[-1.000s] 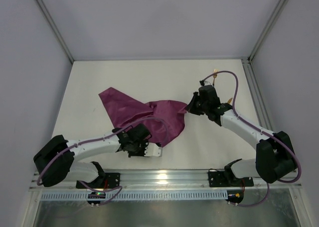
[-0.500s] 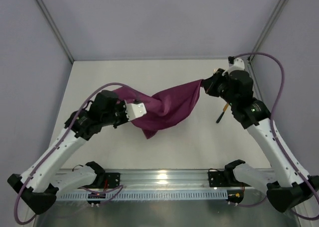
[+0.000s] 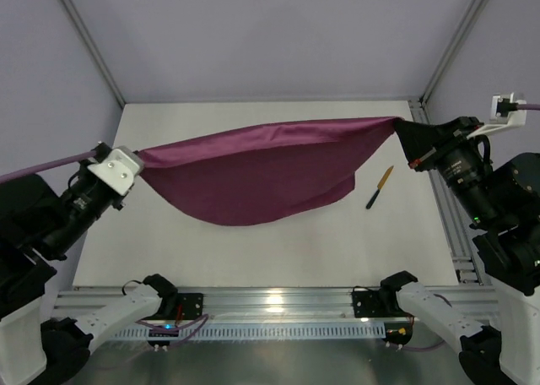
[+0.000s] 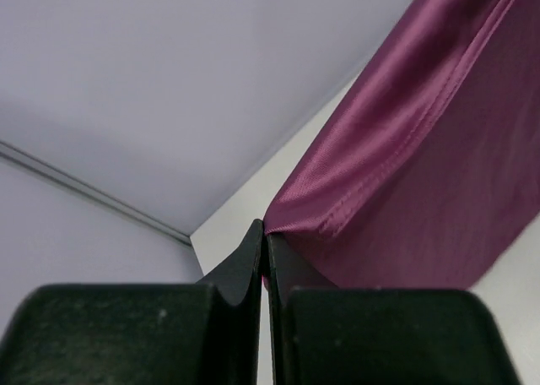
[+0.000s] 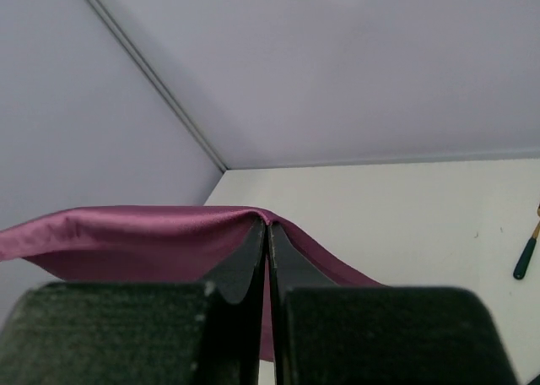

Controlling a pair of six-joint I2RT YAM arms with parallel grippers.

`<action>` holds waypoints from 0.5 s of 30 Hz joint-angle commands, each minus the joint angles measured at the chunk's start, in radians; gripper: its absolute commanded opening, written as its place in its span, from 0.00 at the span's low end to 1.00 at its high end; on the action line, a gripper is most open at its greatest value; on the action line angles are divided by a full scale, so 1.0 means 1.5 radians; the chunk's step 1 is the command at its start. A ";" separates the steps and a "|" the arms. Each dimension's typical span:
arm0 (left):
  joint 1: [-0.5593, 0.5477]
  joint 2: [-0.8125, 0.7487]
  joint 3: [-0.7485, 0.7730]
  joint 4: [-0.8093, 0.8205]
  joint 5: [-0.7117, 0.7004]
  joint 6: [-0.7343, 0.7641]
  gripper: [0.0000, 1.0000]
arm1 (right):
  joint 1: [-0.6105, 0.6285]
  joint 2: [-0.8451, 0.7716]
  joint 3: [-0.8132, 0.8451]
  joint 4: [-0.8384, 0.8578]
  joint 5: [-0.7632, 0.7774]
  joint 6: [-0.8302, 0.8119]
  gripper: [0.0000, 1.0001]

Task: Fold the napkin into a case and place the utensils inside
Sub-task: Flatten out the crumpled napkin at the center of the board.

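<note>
The magenta-purple napkin (image 3: 261,170) hangs unfolded above the white table, stretched between both arms, its lower edge sagging toward the near side. My left gripper (image 3: 139,159) is shut on its left corner; in the left wrist view the gripper (image 4: 265,233) pinches the hemmed napkin (image 4: 405,165). My right gripper (image 3: 398,123) is shut on the right corner; in the right wrist view the napkin (image 5: 126,241) drapes away from the closed gripper (image 5: 267,225). One utensil, a gold-bladed knife (image 3: 380,187) with a dark handle, lies on the table right of the napkin. A dark-handled utensil (image 5: 525,258) also shows at the right wrist view's edge.
The white table (image 3: 253,258) is walled by pale panels on the left, back and right. A metal rail (image 3: 450,225) runs along the right side. Another rail (image 3: 270,300) crosses the near edge, carrying the arm bases.
Both arms rose and swung apart, pulling the bunched napkin off the table into a taut hanging sheet. The left gripper stayed closed on its corner. The knife came fully into view on the table.
</note>
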 commanded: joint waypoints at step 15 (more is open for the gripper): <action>0.122 0.212 -0.043 0.187 -0.012 0.006 0.00 | -0.013 0.179 -0.044 0.057 -0.019 -0.006 0.04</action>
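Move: Stretched between both pinched grippers, the napkin hangs high above the board. The board's center, where the napkin is to go, lies about 29 cm ahead of the left hand, 24 cm to its right and 48 cm below; from the right hand it is some 25 cm ahead, 26 cm to the left and 52 cm down. At that depth, the knife lies 22 cm ahead of the right hand and 12 cm to its right, the fork roughly 20 cm beyond the knife. Swinging the napkin out over the board: the left hand first rises about 4 cm while the right eases back 3 cm, then both reverse and sweep forward with gathering speed, left about 10 cm and right 7 cm, sinking 4 to 6 cm and drawing slightly together. Both keep their pinch; the left turns some 10 degrees counter-clockwise, the right tips down nearly as much. ##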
